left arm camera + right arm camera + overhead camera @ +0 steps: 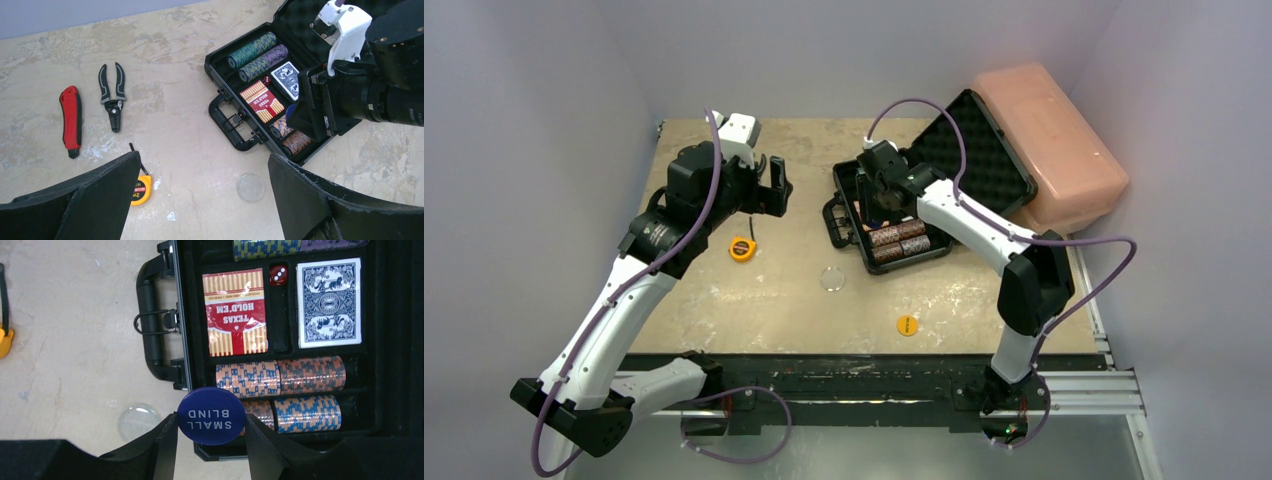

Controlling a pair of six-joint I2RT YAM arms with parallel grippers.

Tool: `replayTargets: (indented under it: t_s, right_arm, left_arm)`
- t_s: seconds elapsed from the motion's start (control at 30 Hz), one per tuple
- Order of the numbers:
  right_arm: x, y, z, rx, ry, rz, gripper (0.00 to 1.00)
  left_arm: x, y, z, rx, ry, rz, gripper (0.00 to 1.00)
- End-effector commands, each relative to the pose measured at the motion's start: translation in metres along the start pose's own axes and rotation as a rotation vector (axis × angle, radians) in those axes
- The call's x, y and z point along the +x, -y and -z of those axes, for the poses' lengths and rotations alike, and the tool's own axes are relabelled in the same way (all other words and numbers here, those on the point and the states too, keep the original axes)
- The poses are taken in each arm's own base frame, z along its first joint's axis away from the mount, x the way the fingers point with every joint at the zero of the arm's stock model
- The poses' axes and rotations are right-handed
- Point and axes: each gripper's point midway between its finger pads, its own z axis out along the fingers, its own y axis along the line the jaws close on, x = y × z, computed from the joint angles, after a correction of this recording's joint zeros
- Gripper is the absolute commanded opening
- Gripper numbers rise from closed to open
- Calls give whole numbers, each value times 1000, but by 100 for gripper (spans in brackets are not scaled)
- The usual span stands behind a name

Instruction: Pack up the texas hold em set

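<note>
The black briefcase (pixel 979 150) lies open at the table's back right, handle (pixel 150 325) toward the middle. Inside are a red card deck (pixel 235 312), a blue card deck (pixel 329 302), a red die (pixel 278 274), orange chip stacks (pixel 280 377), and green and purple chip stacks (pixel 252 50). My right gripper (pixel 210 424) hovers over the case's near corner, shut on a blue "SMALL BLIND" button (pixel 211 412). A clear round button (pixel 833 279) and an orange button (pixel 907 325) lie on the table. My left gripper (pixel 202 160) hangs open and empty, left of the case.
A pink plastic box (pixel 1054 145) stands behind the briefcase lid at the back right. A yellow tape measure (pixel 140 190) lies below the left gripper. Pliers (pixel 112 95) and a red utility knife (pixel 71 120) lie further left. Walls close in both sides.
</note>
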Motion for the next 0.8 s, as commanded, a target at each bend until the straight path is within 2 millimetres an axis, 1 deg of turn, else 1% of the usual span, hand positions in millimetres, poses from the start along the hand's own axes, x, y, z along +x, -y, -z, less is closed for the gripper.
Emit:
replayTargets:
  t_s: [0.0,0.17,0.3,0.5,0.67,0.77]
  right_arm:
    - [-28,4,-1,0,50,-4,39]
    - [-33,11,-22,24,31,-13,39]
    - [-38,13,-36,35,20,-17,39]
    - [-45,13,-52,42,15,-24,39]
    - [-44,17,-69,61,-7,-25,38]
    - [-44,18,-76,68,-15,-26,38]
  left_arm:
    - [-12,1,8,11,39,-9,100]
    - [-12,1,7,12,37,-8,100]
    - [-12,2,7,13,37,-9,100]
    - [-12,2,6,16,35,-10,100]
    - [-11,1,5,13,33,-13,100]
    - [-11,1,4,12,31,-15,100]
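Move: From the right hand, which holds the blue small blind button, the Texas Hold'em card pack in the case lies about 9 cm ahead, level sideways and some 7 cm below. The blue card deck is about 13 cm ahead and 9 right, the red die 14 ahead and 3 right, the nearer orange chip row 4 ahead and 6 right. From the left hand, the pack is about 14 cm ahead, 19 right and 26 below. Carry the small blind button forward over the open case towards the Texas Hold'em card pack, about 7 cm, and sink some 5 cm along the way, steepening the descent after the start. Keep the fingers pinched on the button's edges and the wrist almost as it is. ##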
